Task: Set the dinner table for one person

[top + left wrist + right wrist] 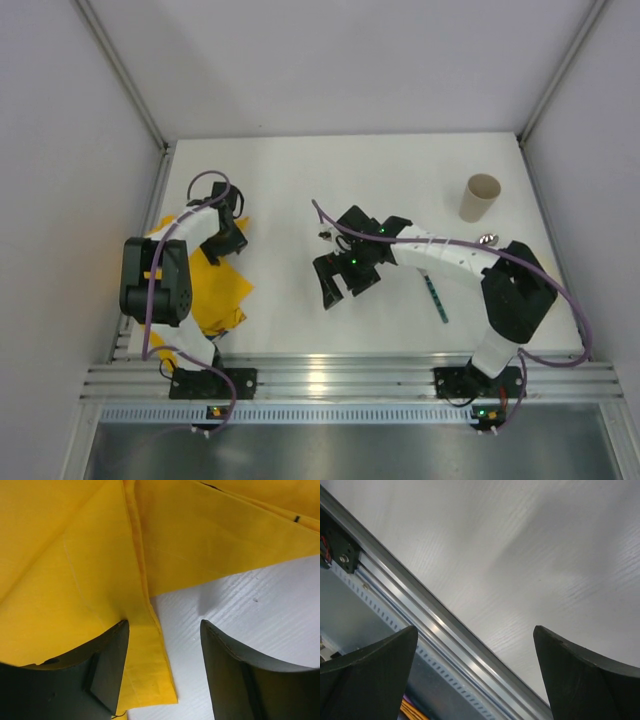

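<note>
The dinner table [300,180] is a wide white surface. A rumpled yellow cloth [218,290] lies at its left side, partly under the left arm. My left gripper [231,236] hangs low over the cloth's far edge. In the left wrist view a folded hem of the cloth [145,660] runs between the fingers of my left gripper [165,625], against the left finger [107,670], with bare table [260,605] toward the right finger. The jaws stand apart. My right gripper [338,290] is open over the table's middle, nothing between the fingers in the wrist view [475,628].
A beige cup [480,197] stands at the back right. A small shiny metal object [488,240] lies just in front of it. A thin teal utensil [436,298] rests near the right arm. The aluminium rail [435,625] borders the near edge.
</note>
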Controlling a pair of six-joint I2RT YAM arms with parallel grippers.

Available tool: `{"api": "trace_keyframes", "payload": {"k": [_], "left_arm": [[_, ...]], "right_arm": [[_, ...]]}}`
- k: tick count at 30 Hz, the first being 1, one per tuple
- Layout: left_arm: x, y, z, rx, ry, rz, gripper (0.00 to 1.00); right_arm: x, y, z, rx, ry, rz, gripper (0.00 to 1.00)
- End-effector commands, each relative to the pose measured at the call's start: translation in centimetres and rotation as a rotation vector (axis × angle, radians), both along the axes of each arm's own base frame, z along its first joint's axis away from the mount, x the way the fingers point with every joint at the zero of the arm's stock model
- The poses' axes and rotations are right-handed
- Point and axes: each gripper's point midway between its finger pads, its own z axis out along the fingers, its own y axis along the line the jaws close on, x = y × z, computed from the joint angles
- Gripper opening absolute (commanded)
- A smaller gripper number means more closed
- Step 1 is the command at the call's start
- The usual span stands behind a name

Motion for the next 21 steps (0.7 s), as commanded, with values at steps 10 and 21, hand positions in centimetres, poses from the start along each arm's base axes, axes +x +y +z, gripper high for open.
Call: {"api": "trace_keyframes", "payload": {"k": [10,21], "left_arm": [[-0.8,2.2,0.0,0.118,0.014,0.066,0.46],[-1.1,1.3,-1.6,0.071,0.042,0.015,0.09]], "right_arm": [[0.5,-2.8,-0.2,-0.023,-0.055,0.010,1.00],[0.3,-3.6,-0.7,-0.029,-0.055,0.001,1.00]]}}
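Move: The yellow napkin's free fold edge lies almost under the left hand, about 1 cm back, 1 cm left and 2 cm below. From that hand, the napkin's far corner is about 8 cm ahead and 3 cm right, its near right corner about 7 cm back and 5 cm right, and its middle roughly 7 cm back and 6 cm left. From the right hand, the fold edge is some 12 cm ahead, 27 cm left and 8 cm below. The napkin's fold edge is what the left fingers shut on: partly open, the hand first shifts about 1.5 cm left and slightly back across it. It then sinks some 1.5 cm as the fingers close nearly fully, pinching the edge beside the bare table. The right hand, still open and empty, eases 3.5 cm right and a little down, away from the napkin. ##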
